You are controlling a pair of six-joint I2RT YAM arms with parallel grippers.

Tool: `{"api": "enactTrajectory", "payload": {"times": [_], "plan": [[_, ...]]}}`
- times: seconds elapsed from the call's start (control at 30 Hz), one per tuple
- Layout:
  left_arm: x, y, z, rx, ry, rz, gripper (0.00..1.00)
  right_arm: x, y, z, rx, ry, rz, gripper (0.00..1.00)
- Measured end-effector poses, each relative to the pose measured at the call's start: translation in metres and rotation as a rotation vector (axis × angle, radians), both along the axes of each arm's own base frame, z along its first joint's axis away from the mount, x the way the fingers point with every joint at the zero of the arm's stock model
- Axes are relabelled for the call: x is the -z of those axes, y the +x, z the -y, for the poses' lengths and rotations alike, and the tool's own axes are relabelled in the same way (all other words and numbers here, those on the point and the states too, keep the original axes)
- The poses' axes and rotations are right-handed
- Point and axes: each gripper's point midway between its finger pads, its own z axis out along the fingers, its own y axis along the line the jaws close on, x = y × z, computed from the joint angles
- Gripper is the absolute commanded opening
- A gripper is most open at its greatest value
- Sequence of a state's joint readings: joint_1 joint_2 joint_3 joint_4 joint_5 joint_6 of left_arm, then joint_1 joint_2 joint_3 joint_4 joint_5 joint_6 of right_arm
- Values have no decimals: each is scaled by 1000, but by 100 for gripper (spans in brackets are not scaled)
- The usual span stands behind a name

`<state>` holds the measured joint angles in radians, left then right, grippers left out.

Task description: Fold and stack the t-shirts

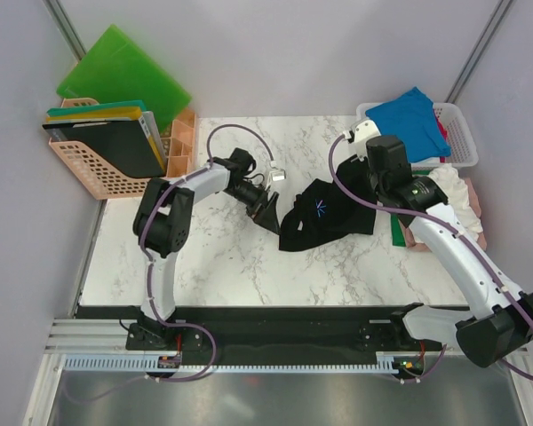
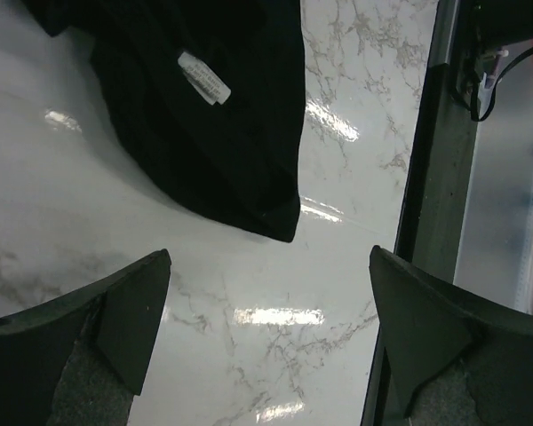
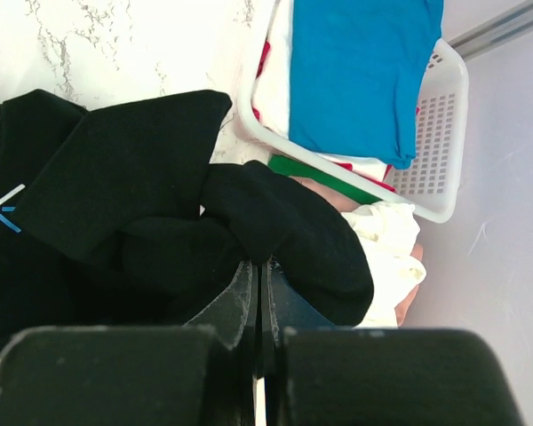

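A large black t-shirt [image 1: 324,217] lies crumpled mid-table, its white neck label [image 2: 204,77] showing. My left gripper [image 1: 268,206] hovers open just left of it, jaws wide over bare marble [image 2: 268,266], with the shirt's edge [image 2: 249,177] a short way ahead. My right gripper [image 3: 260,266] is shut on a bunched fold of the black shirt [image 3: 284,222] at its right end [image 1: 360,173]. A bright blue t-shirt [image 1: 410,115] [image 3: 355,71] tops the white basket [image 1: 462,146] [image 3: 444,133]. White [image 1: 453,191], pink [image 1: 480,238] and green [image 1: 397,232] cloth lies piled at the right.
A peach crate of folders [image 1: 98,169] and stiff green boards [image 1: 124,75] stand at the back left. Grey booth walls close in on both sides. A black rail [image 1: 293,315] runs along the table's near edge [image 2: 431,177].
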<state>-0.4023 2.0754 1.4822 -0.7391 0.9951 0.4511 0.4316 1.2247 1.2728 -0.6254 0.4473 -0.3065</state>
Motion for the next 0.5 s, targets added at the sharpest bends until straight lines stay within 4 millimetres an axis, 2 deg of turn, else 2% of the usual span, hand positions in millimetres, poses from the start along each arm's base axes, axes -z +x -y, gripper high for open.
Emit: {"api": "enactTrajectory", "payload": {"times": [0.1, 0.33, 0.5], "plan": [[10, -1, 15, 25, 13, -42, 100, 4, 2, 0, 2, 0, 2, 0], [2, 37, 30, -10, -18, -30, 100, 26, 4, 1, 6, -16, -34, 0], [9, 43, 44, -12, -18, -40, 100, 31, 5, 5, 13, -22, -42, 0]]}}
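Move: Off the left fingers' tips, about 8 cm to the right, level with them and some 6 cm below, lies the black t-shirt's tag end; its near corner is 3 cm right and 7 cm back, the blue-white print 14 cm right and 3 cm forward. From the right hand the t-shirt's spread part lies 11 cm left, 4 cm back and 25 cm below, the laundry basket 14 cm right and 18 cm forward, the white shirt 21 cm right. Closing in on the black t-shirt's left edge with fingers wide open, the left hand goes right and forward, about 4 cm each way: first a little right and down, then mostly forward while still edging right, its wrist barely turning. The right hand keeps its shut grip on the gathered far end of the cloth and lowers it about 3 cm towards the table. ##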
